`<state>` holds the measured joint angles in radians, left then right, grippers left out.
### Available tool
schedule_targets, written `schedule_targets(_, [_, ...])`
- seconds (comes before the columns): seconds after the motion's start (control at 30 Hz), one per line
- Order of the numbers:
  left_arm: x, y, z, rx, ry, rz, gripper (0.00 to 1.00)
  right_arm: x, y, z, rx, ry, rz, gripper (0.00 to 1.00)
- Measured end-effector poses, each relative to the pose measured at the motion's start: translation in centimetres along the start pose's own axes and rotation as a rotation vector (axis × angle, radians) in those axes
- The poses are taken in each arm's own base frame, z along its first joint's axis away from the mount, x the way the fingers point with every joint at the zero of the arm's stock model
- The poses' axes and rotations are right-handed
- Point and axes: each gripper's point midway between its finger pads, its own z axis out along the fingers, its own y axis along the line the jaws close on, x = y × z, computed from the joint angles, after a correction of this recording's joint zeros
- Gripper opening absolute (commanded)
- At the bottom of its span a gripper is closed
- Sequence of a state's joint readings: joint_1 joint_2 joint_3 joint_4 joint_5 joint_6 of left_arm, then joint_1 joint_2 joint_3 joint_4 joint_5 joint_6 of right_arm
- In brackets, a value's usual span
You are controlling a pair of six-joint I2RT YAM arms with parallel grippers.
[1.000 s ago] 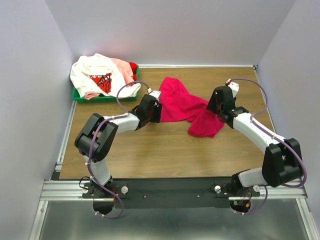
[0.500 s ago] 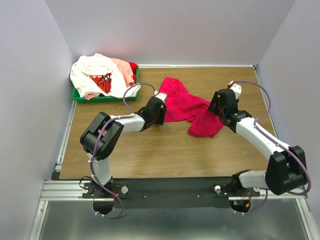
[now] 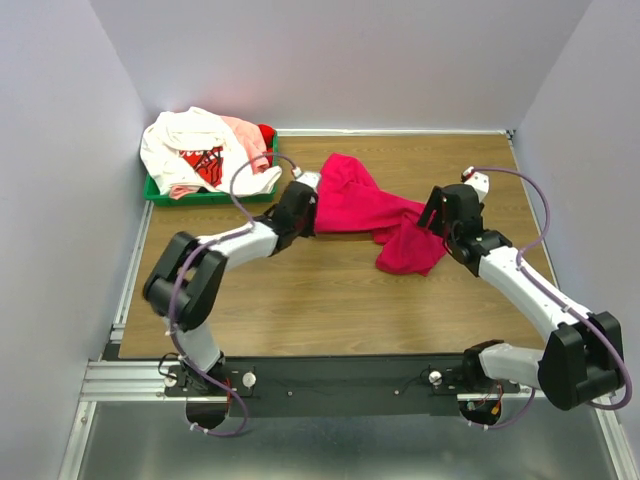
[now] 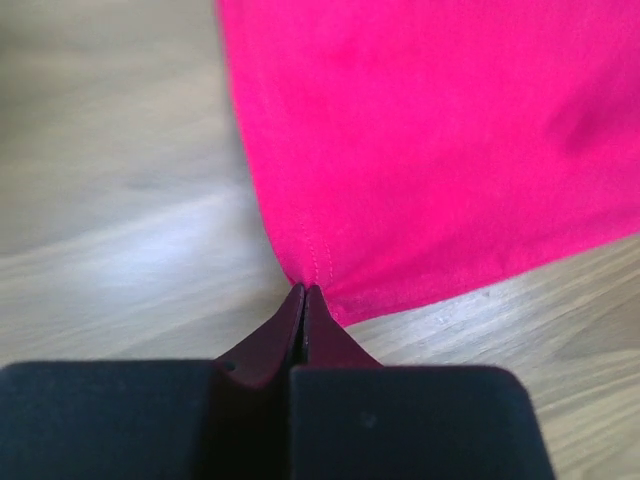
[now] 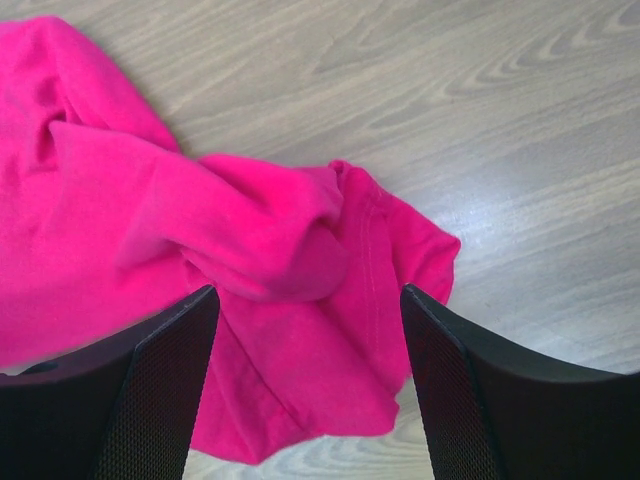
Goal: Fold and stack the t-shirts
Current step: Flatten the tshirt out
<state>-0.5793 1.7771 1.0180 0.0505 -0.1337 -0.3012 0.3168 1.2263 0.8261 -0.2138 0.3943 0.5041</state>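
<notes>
The magenta-red t-shirt (image 3: 375, 215) lies crumpled in the middle of the wooden table. My left gripper (image 3: 304, 206) is at its left edge, shut on the shirt's hem; in the left wrist view the closed tips (image 4: 303, 292) pinch the stitched corner of the cloth (image 4: 430, 140). My right gripper (image 3: 438, 222) is open at the shirt's bunched right end; in the right wrist view it (image 5: 308, 292) hovers over the folds (image 5: 250, 250) and holds nothing. The white t-shirt with a red graphic (image 3: 190, 150), the pale pink one (image 3: 243, 128) and the red one (image 3: 266, 133) are heaped in the tray.
The green tray (image 3: 160, 193) stands in the table's far left corner, close behind my left arm. Grey walls enclose the table on the left, back and right. Bare wood (image 3: 330, 300) lies between the shirt and the arm bases.
My left gripper has moved back and to the left with the shirt's hem, drawing that edge out. My right gripper has shifted slightly right and nearer, still open.
</notes>
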Motion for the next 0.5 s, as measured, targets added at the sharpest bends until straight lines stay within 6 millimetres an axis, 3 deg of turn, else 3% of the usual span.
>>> schedule_targets(0.03, [-1.2,0.4,-0.8,-0.004,-0.027,-0.012,0.00,0.4,-0.2,-0.1,-0.001,0.005,-0.002,0.80])
schedule_targets(0.13, [-7.5,2.7,-5.5,-0.018,-0.198,-0.074,0.00,1.4,-0.5,-0.4,-0.011,0.024,-0.007,0.80])
schedule_targets(0.2, [-11.6,4.0,-9.5,-0.026,-0.333,-0.111,0.00,2.2,-0.5,-0.4,-0.026,0.043,-0.010,0.80])
schedule_targets(0.23, [-14.3,5.0,-12.7,-0.032,-0.437,-0.135,0.00,2.6,-0.5,-0.4,-0.032,0.054,-0.013,0.80])
schedule_targets(0.27, [-15.5,5.2,-14.3,-0.033,-0.490,-0.144,0.00,3.1,-0.4,-0.4,-0.043,0.069,-0.015,0.80])
schedule_targets(0.37, [-17.5,6.0,-18.3,-0.035,-0.605,-0.162,0.00,4.5,-0.1,-0.3,-0.069,0.116,-0.022,0.80])
schedule_targets(0.5, [-15.8,7.0,-17.7,-0.071,-0.568,-0.169,0.00,6.1,0.2,0.2,-0.090,0.174,-0.029,0.80])
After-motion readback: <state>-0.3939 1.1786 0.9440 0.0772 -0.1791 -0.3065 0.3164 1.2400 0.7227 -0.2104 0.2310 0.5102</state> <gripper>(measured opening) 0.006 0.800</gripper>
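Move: The left gripper already holds the t-shirt's near-left corner just above the table; the green bin's middle is some 26 cm left of that gripper and 19 cm ahead, and the shirt's bunched right end about 23 cm to its right, level in depth. From the open right gripper, that bunched end lies roughly 6 cm left, 1 cm ahead and 13 cm below, and the shirt's far fold about 21 cm left, 18 cm ahead. Swing the left gripper fast upward, about 24 cm, and some 10 cm left towards the bin side, fingers shut on the shirt corner and tipping up some 30 degrees; let it sink slightly at the end. Meanwhile lower the wide-open right gripper about 5 cm, drawing back and a little left towards the bunched end, its fingers tipping further down. ##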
